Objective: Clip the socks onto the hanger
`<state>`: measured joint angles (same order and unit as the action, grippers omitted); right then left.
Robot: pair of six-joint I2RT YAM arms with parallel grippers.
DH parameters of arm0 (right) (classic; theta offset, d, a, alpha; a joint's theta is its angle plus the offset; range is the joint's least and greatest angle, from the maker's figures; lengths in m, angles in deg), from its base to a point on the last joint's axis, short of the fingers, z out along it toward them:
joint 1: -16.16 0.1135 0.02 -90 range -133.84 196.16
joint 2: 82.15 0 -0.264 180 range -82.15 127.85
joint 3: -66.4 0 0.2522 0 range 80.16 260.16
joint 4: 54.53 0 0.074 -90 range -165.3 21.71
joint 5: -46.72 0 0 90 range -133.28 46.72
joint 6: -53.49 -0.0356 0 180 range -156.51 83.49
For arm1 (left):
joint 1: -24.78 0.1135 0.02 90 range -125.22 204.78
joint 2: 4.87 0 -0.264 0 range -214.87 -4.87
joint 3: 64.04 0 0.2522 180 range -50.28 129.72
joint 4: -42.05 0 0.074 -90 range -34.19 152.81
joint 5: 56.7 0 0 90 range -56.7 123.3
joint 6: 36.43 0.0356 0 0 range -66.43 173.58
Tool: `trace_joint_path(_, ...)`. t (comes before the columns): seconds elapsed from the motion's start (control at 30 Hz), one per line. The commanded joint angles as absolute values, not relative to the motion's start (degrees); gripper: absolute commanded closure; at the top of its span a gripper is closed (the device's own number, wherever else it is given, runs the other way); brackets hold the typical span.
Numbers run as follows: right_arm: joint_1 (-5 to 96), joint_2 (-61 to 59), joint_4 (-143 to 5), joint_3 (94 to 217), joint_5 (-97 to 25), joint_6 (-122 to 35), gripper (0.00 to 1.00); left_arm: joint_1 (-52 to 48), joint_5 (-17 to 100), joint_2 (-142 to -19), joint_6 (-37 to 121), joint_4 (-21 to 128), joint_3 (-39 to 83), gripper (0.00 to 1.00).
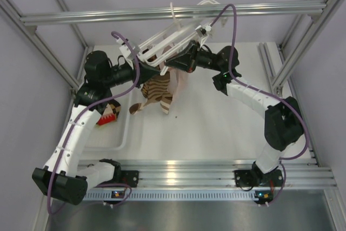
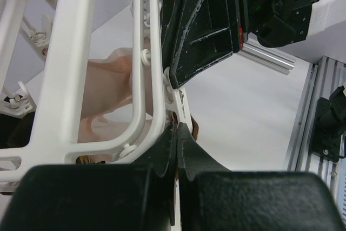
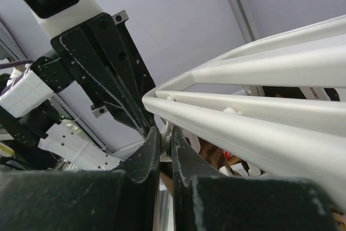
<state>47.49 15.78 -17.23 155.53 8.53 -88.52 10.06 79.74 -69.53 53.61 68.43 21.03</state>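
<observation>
The white hanger (image 1: 162, 40) hangs tilted under the overhead rail, and both grippers meet at its lower bar. A brown-and-cream striped sock (image 1: 157, 93) dangles just below them, beside a pale pink sock (image 1: 179, 79). My left gripper (image 2: 179, 127) is shut, a brown sock edge (image 2: 193, 128) showing at its tips right under a white clip (image 2: 177, 101). My right gripper (image 3: 165, 136) is shut on that clip's tab below the hanger bars (image 3: 259, 112). In the top view the left gripper (image 1: 159, 68) and the right gripper (image 1: 168, 64) almost touch.
A white tray (image 1: 121, 133) lies at the left with a red and brown item (image 1: 108, 116) in it. The grey aluminium rail (image 1: 162, 13) crosses overhead, and more rails run along the right side (image 2: 319, 112). Purple cables loop over both arms.
</observation>
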Motion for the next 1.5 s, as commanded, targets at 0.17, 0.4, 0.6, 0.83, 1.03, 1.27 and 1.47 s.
trace_joint_path(0.17,47.6,15.5,-14.4,155.1,13.3,-85.7,1.00,10.1,78.5,-70.8,49.4,60.7,25.3,1.00)
trace_joint_path(0.4,47.9,15.6,-14.3,155.6,13.7,-85.3,1.00,10.0,76.9,-72.1,48.6,59.6,26.0,1.00)
trace_joint_path(0.6,48.3,15.3,-15.2,155.7,14.2,-83.3,1.00,9.8,76.0,-72.5,47.8,57.8,26.0,1.00)
trace_joint_path(0.83,48.4,15.2,-17.8,155.9,14.4,-80.8,1.00,9.8,75.0,-72.4,48.8,57.8,27.6,1.00)
trace_joint_path(1.03,48.3,15.4,-18.8,156.4,13.7,-81.1,0.67,9.8,75.4,-72.0,49.2,58.4,27.0,1.00)
trace_joint_path(1.27,48.3,15.8,-18.8,157.3,12.7,-82.3,0.50,9.8,75.8,-71.8,49.8,59.1,26.5,1.00)
trace_joint_path(1.47,47.8,15.2,-19.0,156.9,11.7,-83.8,0.28,9.8,75.8,-70.7,52.0,62.4,25.6,1.00)
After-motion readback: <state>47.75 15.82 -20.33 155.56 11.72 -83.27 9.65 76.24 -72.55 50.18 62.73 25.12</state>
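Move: The left hand, already shut on the striped sock, has the clip about 3 cm to its right, 1 cm farther out and 1 cm above. The hanger's near end sits some 2 cm ahead, 2 cm right and 3 cm above the left hand, and the pink sock hangs roughly 7 cm ahead, 6 cm right and 6 cm lower. The right hand still pinches that same clip right between its fingertips. With its fingers staying shut on the striped sock, the left hand lifts it about 3.5 cm in two short pulls with a pause between, working some 2 cm forward as well, so the sock is drawn up at the clip and its fingertips finish beside the hanger rail. The right hand all but holds its place with the clip squeezed, tipping up roughly 5 degrees, until after the second pull begins; then its fingers spread wide and let go of the clip while the hand sinks about 1 cm. ##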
